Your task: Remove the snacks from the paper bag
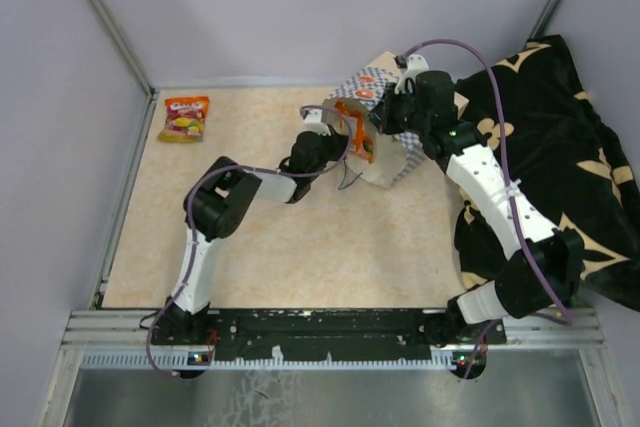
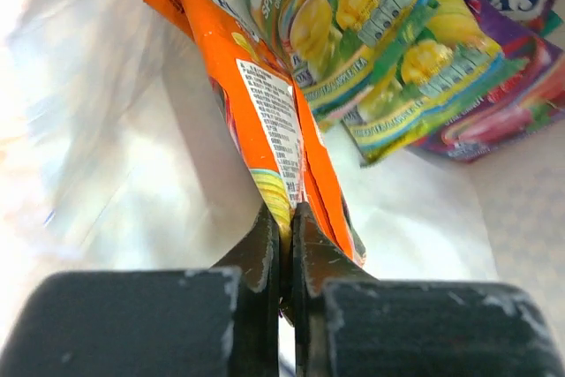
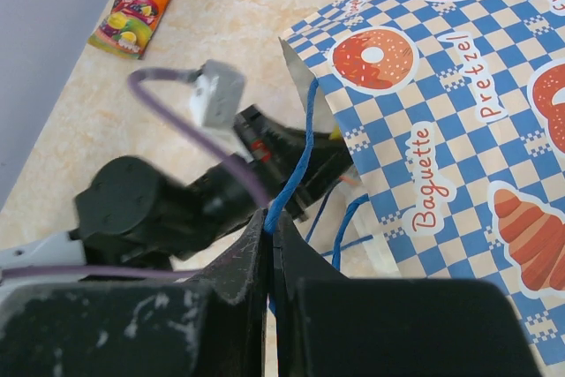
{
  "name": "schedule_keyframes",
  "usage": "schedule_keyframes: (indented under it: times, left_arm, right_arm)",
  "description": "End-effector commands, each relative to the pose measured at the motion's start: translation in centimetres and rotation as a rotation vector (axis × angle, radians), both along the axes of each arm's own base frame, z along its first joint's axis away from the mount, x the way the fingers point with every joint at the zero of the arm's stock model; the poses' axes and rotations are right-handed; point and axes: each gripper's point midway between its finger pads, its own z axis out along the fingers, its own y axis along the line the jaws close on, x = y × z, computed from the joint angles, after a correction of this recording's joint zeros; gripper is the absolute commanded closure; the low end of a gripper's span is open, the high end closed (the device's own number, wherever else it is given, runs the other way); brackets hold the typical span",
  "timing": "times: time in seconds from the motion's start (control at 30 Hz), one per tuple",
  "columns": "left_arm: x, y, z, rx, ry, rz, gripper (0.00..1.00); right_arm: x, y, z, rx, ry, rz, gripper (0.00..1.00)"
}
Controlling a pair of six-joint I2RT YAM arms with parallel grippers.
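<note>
The paper bag (image 1: 385,162) lies on its side with its mouth facing left. My left gripper (image 2: 285,236) reaches into the mouth and is shut on the bottom edge of an orange snack packet (image 2: 265,112). Deeper in the bag lie green packets (image 2: 371,33) and a purple one (image 2: 512,50). My right gripper (image 3: 270,227) is shut on the bag's thin blue cord handle (image 3: 296,165), beside the checked side (image 3: 441,130). From above, the left gripper (image 1: 335,139) is at the bag's mouth and the right gripper (image 1: 385,117) is over its top.
One orange snack packet (image 1: 184,118) lies on the beige table at the far left, and also shows in the right wrist view (image 3: 134,13). A black cloth with gold marks (image 1: 560,147) covers the right side. Grey walls close in the table at back and left.
</note>
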Motion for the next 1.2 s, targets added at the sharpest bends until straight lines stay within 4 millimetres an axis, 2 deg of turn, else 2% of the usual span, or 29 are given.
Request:
schedule_keyframes:
  times: [0.0,0.03,0.07,0.13,0.17,0.2,0.23,0.43,0.53,0.63,0.73,0.77,0.87,0.93,0.97,1.03,1.17]
  left_arm:
    - [-4.1,2.0,9.1,-0.072,-0.182,-0.05,1.0]
    - [-5.7,2.7,10.0,-0.087,-0.191,-0.066,1.0]
    - [-7.7,3.7,9.2,-0.076,-0.171,-0.084,1.0]
    - [-10.7,5.4,10.2,-0.08,-0.177,-0.102,1.0]
    - [-11.9,6.5,10.3,-0.071,-0.17,-0.098,1.0]
    - [-13.0,7.8,11.5,-0.069,-0.179,-0.08,1.0]
    - [-13.5,9.2,11.4,-0.041,-0.158,-0.04,1.0]
    - [-14.3,19.8,9.4,0.242,0.02,0.346,1.0]
    - [-13.6,25.6,8.1,0.248,0.194,0.579,1.0]
    - [-13.4,29.7,6.2,0.154,0.42,0.734,1.0]
    - [-13.9,32.3,5.9,0.215,0.511,0.881,1.0]
    - [-13.5,33.3,6.7,0.252,0.491,0.937,1.0]
    - [-12.7,35.4,6.9,0.429,0.474,1.043,1.0]
    - [-11.7,36.1,6.6,0.546,0.482,1.082,1.0]
    - [-11.4,36.4,5.4,0.616,0.515,1.107,1.0]
    - [-11.1,36.9,4.5,0.702,0.573,1.195,1.0]
    - [-8.8,36.7,4.3,1.044,0.568,1.226,1.0]
  right_arm:
    - [0.6,-0.1,4.6,0.036,-0.129,-0.005,1.0]
    - [0.8,-0.1,4.7,0.038,-0.13,-0.008,1.0]
    - [0.9,-0.1,4.8,0.039,-0.134,-0.008,1.0]
    - [1.3,-0.1,4.8,0.04,-0.135,-0.012,1.0]
    - [1.5,-0.1,4.8,0.04,-0.134,-0.013,1.0]
    - [1.7,0.0,4.7,0.039,-0.129,-0.012,1.0]
    - [1.9,0.0,4.5,0.039,-0.125,-0.011,1.0]
    - [2.2,0.4,3.2,0.047,-0.089,-0.002,1.0]
    - [2.2,0.5,2.5,0.048,-0.074,-0.001,1.0]
    - [2.2,0.6,2.0,0.046,-0.059,0.003,1.0]
    - [2.1,0.7,2.0,0.045,-0.053,0.006,1.0]
    - [2.0,0.7,1.9,0.045,-0.052,0.007,1.0]
    - [1.9,0.8,1.4,0.046,-0.036,0.015,1.0]
    - [1.9,1.0,1.1,0.049,-0.027,0.019,1.0]
    - [1.9,1.1,1.0,0.049,-0.023,0.023,1.0]
    - [1.8,1.3,0.9,0.048,-0.018,0.027,1.0]
    - [1.7,1.4,0.7,0.041,-0.012,0.03,1.0]
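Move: The orange packet is already in my left fingers, just inside the bag mouth. It goes over beside the snack packet lying about 40 cm to the left, 4 cm ahead and 5 cm lower. The paper bag's middle is 12 cm right and 4 ahead, with the other snacks inside about 9 cm right and 5 ahead. From my right hand, that first packet lies some 50 cm left, 16 ahead and 25 below. I keep the orange packet pinched and draw my left hand back, up and leftward out of the bag mouth, rising about 12 cm. Then I sweep left towards the packet on the table, some 34 cm in all, sinking and finally easing forward while the wrist swings counter-clockwise and the fingers tip down. My right hand keeps its hold on the blue handle, nearly still. ##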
